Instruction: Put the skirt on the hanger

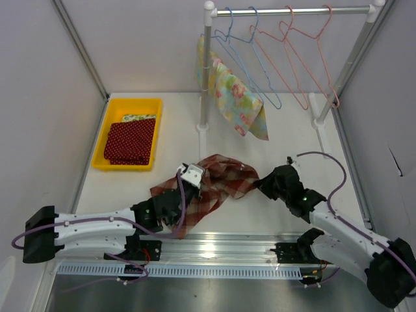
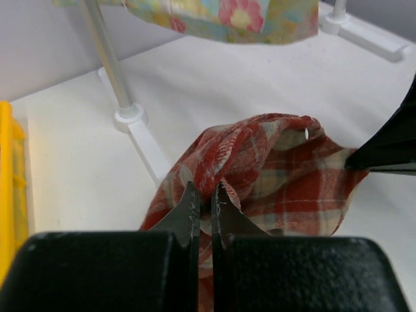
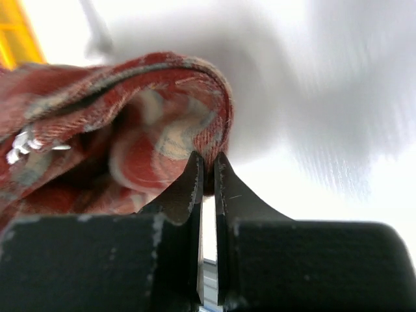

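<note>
A red plaid skirt [image 1: 224, 179] hangs bunched over the white table between my two arms. My left gripper [image 1: 195, 175] is shut on a fold at its left edge, and the cloth is pinched between the tips [image 2: 206, 193]. My right gripper [image 1: 259, 184] is shut on the skirt's right hem, which sits between the tips [image 3: 209, 162]. The skirt [image 3: 97, 104] sags open between the two grips. An empty blue hanger [image 1: 250, 58] and pink hangers [image 1: 305, 58] hang on the rail [image 1: 286, 10] at the back.
A floral cloth [image 1: 237, 97] hangs from the rail's left end. A yellow tray [image 1: 133, 102] at the left holds a folded red dotted cloth [image 1: 130, 141]. The rack's post and foot [image 2: 130, 117] stand just behind the skirt. Grey walls close in both sides.
</note>
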`<move>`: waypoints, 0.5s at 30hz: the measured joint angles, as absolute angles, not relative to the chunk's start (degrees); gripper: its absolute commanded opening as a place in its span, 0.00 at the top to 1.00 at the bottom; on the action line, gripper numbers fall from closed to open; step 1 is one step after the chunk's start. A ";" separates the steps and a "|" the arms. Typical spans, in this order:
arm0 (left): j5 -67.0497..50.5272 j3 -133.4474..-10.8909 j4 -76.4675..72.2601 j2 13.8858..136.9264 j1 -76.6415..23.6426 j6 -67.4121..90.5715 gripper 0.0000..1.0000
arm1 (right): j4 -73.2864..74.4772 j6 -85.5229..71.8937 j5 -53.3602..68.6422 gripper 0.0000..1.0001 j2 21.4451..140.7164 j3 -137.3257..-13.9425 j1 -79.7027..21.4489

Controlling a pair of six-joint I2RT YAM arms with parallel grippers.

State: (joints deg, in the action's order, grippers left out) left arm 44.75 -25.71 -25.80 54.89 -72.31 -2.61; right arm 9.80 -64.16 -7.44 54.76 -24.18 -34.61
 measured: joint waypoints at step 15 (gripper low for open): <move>48.58 -59.37 12.71 47.33 -71.92 4.12 1.00 | 35.18 -36.58 -20.78 1.00 40.03 -58.70 -33.93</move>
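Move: Both hands already pinch the red plaid skirt by its upper edge. Its middle hangs some 5 cm right of the left hand, 3 cm back and 9 cm below, and about 15 cm left of the right hand, level with it in depth and height. From the left hand the hung floral skirt is about 22 cm ahead, 9 cm right and 17 cm up; the yellow bin is 26 cm ahead, 24 cm left and 15 cm below. Both hands keep their pinch and lift the plaid skirt, right about 24 cm, left about 16, while spreading apart. ##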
